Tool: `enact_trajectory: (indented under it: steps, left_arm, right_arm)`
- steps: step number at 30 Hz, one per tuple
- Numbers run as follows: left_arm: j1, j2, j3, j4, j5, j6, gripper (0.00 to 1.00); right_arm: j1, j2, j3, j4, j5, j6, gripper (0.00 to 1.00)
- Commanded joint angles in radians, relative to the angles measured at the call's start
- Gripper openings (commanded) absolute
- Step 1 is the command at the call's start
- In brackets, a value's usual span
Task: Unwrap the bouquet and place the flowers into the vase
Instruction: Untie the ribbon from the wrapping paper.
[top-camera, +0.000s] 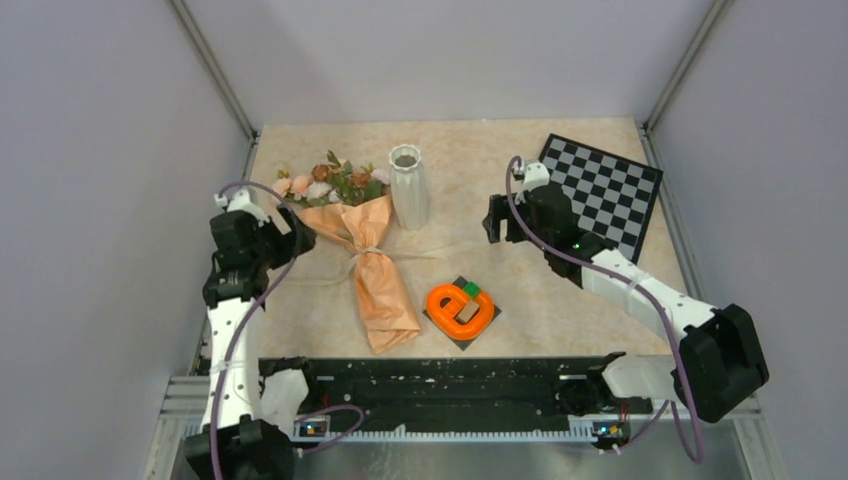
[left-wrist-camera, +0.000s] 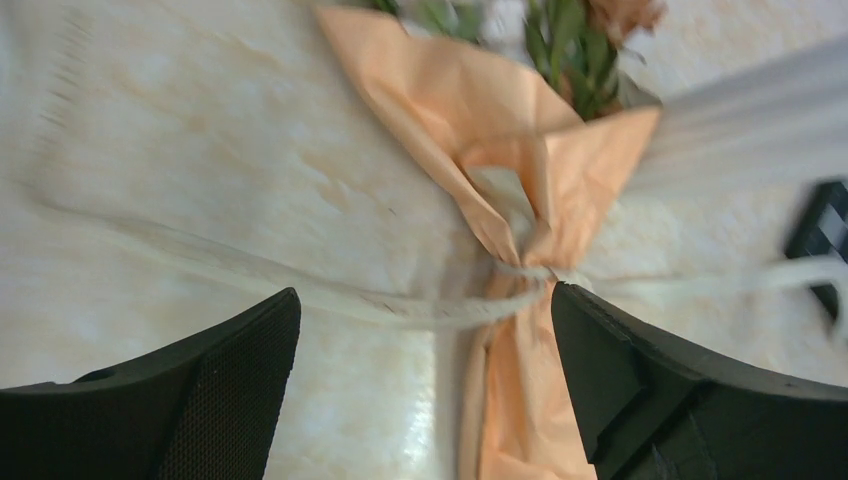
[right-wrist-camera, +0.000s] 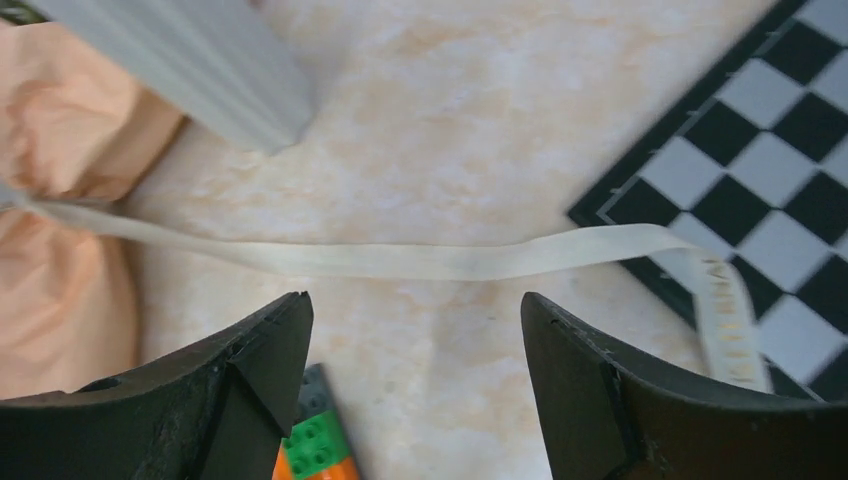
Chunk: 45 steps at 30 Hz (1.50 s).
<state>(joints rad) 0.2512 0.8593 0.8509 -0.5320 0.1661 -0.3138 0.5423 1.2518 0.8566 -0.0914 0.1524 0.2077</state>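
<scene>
The bouquet (top-camera: 378, 275) lies on the table with its peach paper (left-wrist-camera: 500, 140) still cinched at the waist by a cream ribbon (left-wrist-camera: 250, 270). The ribbon's loose ends trail left and right (right-wrist-camera: 400, 260). The flowers (top-camera: 330, 180) stick out of the far end of the wrap. The white ribbed vase (top-camera: 408, 185) stands upright just right of them. My left gripper (top-camera: 300, 235) hovers left of the bouquet, open, with nothing held (left-wrist-camera: 422, 292). My right gripper (top-camera: 495, 225) is right of the vase, open above the ribbon's right tail (right-wrist-camera: 415, 300).
A checkerboard (top-camera: 605, 190) lies at the back right, and the ribbon end rests on its edge (right-wrist-camera: 730, 320). An orange plastic ring with small bricks (top-camera: 462, 308) sits on a dark plate near the front, just right of the bouquet's lower end.
</scene>
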Motion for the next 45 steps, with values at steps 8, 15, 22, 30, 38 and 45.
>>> enact_trajectory:
  steps: [8, 15, 22, 30, 38, 45]
  left_arm:
    - [-0.022, 0.093, -0.171, 0.108, 0.351, -0.073, 0.96]
    - [-0.027, 0.26, -0.111, 0.046, 0.383, -0.035, 0.97]
    - [-0.04, 0.376, -0.013, -0.024, 0.369, 0.023, 0.95]
    - [-0.077, 0.429, 0.014, -0.025, 0.36, 0.022, 0.82]
    - [-0.103, 0.464, 0.038, -0.034, 0.351, 0.022, 0.72]
    - [-0.14, 0.478, 0.048, -0.035, 0.313, 0.015, 0.66]
  right_arm:
    - [0.261, 0.129, -0.018, 0.322, -0.264, 0.105, 0.67]
    - [0.348, 0.354, 0.127, 0.305, -0.234, 0.06, 0.7]
    - [0.36, 0.518, 0.257, 0.268, -0.206, -0.012, 0.7]
    - [0.369, 0.652, 0.384, 0.182, -0.178, -0.094, 0.57]
    - [0.374, 0.703, 0.403, 0.186, -0.169, -0.096, 0.49]
    - [0.374, 0.738, 0.439, 0.183, -0.137, -0.122, 0.38]
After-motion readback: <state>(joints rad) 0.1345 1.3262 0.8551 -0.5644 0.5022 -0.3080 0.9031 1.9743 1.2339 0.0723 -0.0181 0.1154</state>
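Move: The ribbon knot on the wrapping paper is roughly 28 cm to the right hand's left, level with it fore and aft and about 14 cm lower; from the left hand it lies about 13 cm to the right, 6 cm ahead and 18 cm below. The vase stands some 18 cm left and 8 cm ahead of the right hand, the orange pumpkin 14 cm back and 5 cm left. The flowers are about 25 cm ahead of the left hand and 4 cm right. Both empty hands close in on the ribbon knot from its two sides: the right sweeps about 22 cm left, turning some 30 degrees counter-clockwise and drawing back before easing partly forward again, and sinks mostly in the later part, narrowing its fingers to under half open over the right-hand tail. The left drops about 11 cm and goes some 9 cm right, tipping its fingers down and turning clockwise, then nearly halts beside the knot over the left-hand tail while its wide fingers narrow to about two-thirds open. ##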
